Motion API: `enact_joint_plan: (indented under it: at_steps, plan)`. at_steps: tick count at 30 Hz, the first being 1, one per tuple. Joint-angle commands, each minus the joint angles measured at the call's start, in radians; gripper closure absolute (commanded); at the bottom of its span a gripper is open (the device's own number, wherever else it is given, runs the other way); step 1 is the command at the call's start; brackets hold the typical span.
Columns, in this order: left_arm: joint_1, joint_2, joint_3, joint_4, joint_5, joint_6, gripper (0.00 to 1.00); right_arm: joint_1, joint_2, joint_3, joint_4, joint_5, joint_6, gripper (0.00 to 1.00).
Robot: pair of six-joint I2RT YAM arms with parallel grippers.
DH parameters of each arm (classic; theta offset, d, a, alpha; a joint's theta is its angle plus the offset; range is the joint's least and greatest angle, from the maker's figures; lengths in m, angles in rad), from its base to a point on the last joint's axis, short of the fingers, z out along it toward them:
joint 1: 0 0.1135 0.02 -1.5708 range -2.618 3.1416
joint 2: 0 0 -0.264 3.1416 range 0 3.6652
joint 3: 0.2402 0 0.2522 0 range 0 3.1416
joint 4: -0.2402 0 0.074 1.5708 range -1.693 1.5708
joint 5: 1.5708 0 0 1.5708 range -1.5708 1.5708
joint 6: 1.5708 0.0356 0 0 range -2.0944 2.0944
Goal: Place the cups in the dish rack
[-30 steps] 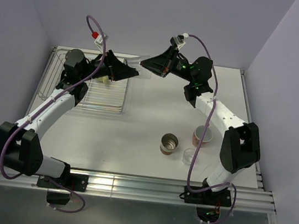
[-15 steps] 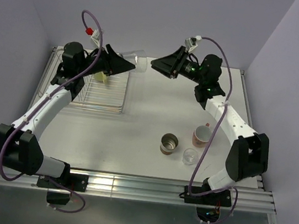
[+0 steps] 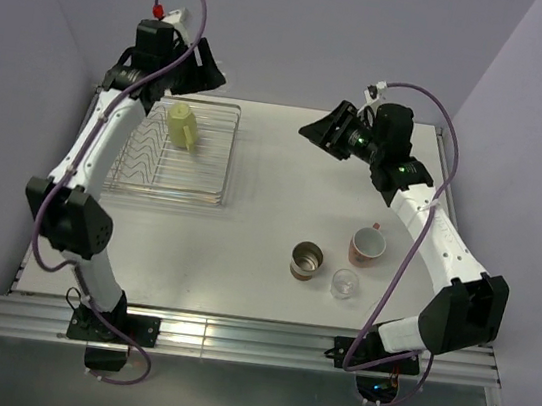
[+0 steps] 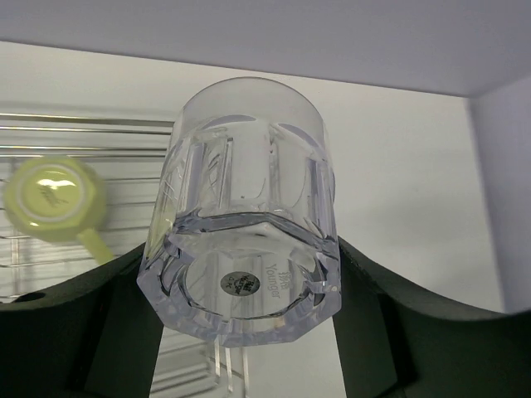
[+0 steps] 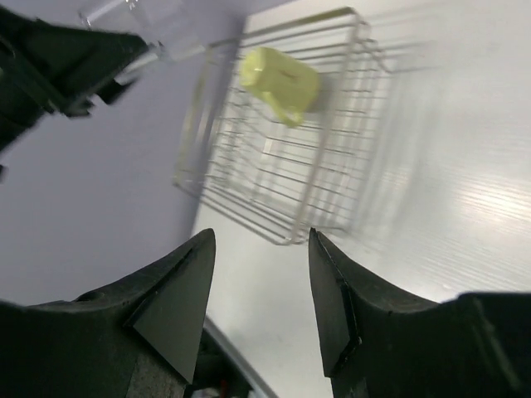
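Note:
My left gripper is raised high above the far edge of the dish rack. It is shut on a clear glass tumbler, whose thick base faces the wrist camera. A pale yellow mug stands upside down in the rack and also shows in the left wrist view. My right gripper is open and empty, in the air right of the rack. A salmon-pink mug, a brown metallic cup and a second clear tumbler stand on the table at the right front.
In the right wrist view, the wire rack with the yellow mug lies ahead of the open fingers. The left gripper and its glass show at the top left. Walls close in the table on three sides.
The right gripper let go of the tumbler and drew back to the right. The left arm swung back with the tumbler, from the rack's right edge to above its far edge.

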Motion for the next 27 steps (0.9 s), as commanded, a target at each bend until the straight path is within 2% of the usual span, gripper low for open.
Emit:
enact_joint_plan:
  at_steps: [1,3,6,12,27]
  plan:
    - [-0.012,0.133,0.198,-0.224,-0.204,0.143,1.0,0.0,-0.035,0.038,-0.12,0.113,-0.119,0.43]
    - [-0.015,0.217,0.296,-0.286,-0.243,0.169,1.0,0.0,-0.038,0.035,-0.132,0.126,-0.141,0.43]
    - [-0.017,0.288,0.366,-0.306,-0.257,0.191,1.0,0.001,-0.038,0.035,-0.155,0.136,-0.162,0.43]
    - [-0.04,0.373,0.423,-0.326,-0.31,0.212,1.0,0.003,-0.036,0.018,-0.171,0.146,-0.184,0.44]
    - [-0.092,0.508,0.419,-0.327,-0.37,0.202,1.0,0.004,-0.036,-0.043,-0.155,0.153,-0.207,0.44]
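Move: The glass is already in the left gripper. Its free spot in the dish rack, between the green cup and the rack's right rim, lies about 8 cm ahead of that hand, straight in line and some 26 cm below. The green cup sits about 9 cm ahead, 12 cm left; the rack's far right corner is roughly 20 cm ahead, 4 cm right. From the empty right hand the spot is some 18 cm ahead, 25 cm left and well below. Bring the left gripper down about 17 cm towards the rack's right end, swinging it some 5 cm forward right at the start and then sinking beside the green cup. Tip the fingers further down and roll the left side up, around 30 degrees in all, keeping hold of the glass. Let the empty, open right hand sink about 6 cm and ease slightly right, away from the rack. ##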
